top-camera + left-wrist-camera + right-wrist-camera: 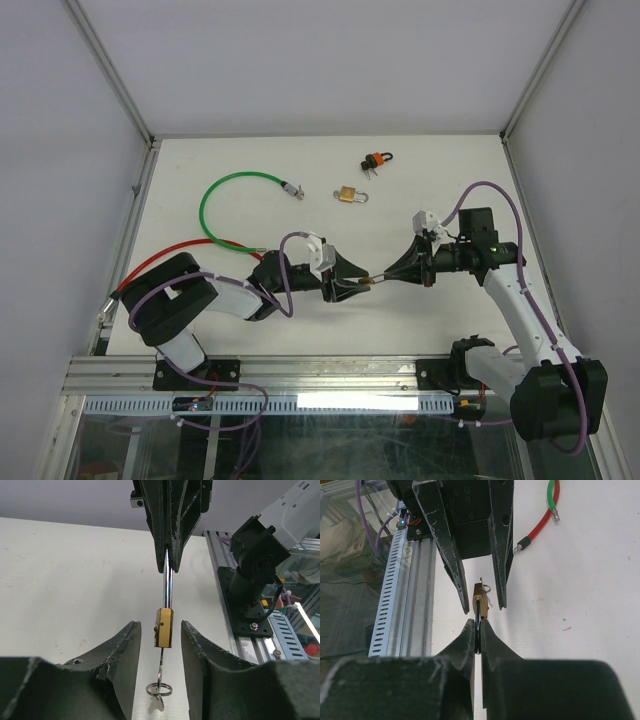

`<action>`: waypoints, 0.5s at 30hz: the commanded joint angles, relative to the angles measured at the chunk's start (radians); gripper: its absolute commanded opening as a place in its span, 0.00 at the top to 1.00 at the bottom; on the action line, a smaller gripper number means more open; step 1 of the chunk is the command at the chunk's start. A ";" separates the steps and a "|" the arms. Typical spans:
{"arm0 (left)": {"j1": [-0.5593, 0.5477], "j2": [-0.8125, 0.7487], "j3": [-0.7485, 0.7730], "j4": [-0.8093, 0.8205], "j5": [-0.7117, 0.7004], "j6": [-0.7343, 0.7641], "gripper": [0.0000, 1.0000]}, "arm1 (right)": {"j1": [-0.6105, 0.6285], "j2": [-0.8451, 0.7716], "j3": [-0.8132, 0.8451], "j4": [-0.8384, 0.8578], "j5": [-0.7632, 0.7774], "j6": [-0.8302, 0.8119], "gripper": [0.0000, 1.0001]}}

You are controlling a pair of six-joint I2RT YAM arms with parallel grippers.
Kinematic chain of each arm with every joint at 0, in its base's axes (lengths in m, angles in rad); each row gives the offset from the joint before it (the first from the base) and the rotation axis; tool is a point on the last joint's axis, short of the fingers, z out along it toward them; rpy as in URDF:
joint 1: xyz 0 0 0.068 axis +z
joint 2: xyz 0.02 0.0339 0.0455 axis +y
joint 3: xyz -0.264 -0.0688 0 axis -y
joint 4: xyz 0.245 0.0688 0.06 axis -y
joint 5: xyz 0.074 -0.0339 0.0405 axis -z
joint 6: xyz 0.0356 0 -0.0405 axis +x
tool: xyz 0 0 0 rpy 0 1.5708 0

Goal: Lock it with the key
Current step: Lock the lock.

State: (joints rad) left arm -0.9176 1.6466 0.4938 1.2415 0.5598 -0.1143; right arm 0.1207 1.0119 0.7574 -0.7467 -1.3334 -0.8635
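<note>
A small brass padlock (pixel 163 627) hangs in the air between my two grippers, over the table's near middle (pixel 370 281). My right gripper (pixel 478 630) is shut on its steel shackle (pixel 168 587). The key (pixel 161 660) sticks out of the lock's bottom, and a key ring (pixel 159 689) dangles from it. My left gripper (pixel 160 630) is open, one finger on either side of the brass body, with a narrow gap on both sides. In the right wrist view the left arm's fingers (pixel 452 565) flank the padlock (pixel 480 597).
A second brass padlock (pixel 348 195) and an orange and black lock (pixel 376 160) lie at the back of the table. A green cable (pixel 235 205) and a red cable (pixel 170 255) loop at the left. The aluminium rail (pixel 260 645) runs along the near edge.
</note>
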 commanded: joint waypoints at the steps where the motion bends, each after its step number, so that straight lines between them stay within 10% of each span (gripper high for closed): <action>1: -0.011 0.008 0.036 0.010 0.036 0.005 0.64 | -0.007 -0.016 0.039 0.004 -0.060 -0.018 1.00; 15: -0.011 0.021 0.061 -0.013 0.113 -0.013 1.00 | -0.005 -0.016 0.040 -0.021 -0.050 -0.054 1.00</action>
State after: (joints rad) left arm -0.9173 1.6638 0.5140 1.2121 0.6125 -0.1200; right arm 0.1192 1.0119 0.7574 -0.7670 -1.3346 -0.8757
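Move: My right hand already holds the padlock by its shackle, its body about 5 cm to the left of that hand and 1 cm lower. The body is almost between my open left pads, about 1 cm to the right of that hand point; its keys trail some 3 cm to the left and 1 cm back. Down on the table, about 15 cm below my left hand, the spare padlock lies some 27 cm ahead and 3 cm left, the red hose end 4 cm ahead and 19 cm left. I shut my left fingers from a bit over a third open to nearly closed, pinching the brass padlock body from both sides, and the grip effort climbs once they meet it. While closing, my left hand eases back and down by about 1 cm in all. My right hand stays put and keeps its hold on the shackle. ##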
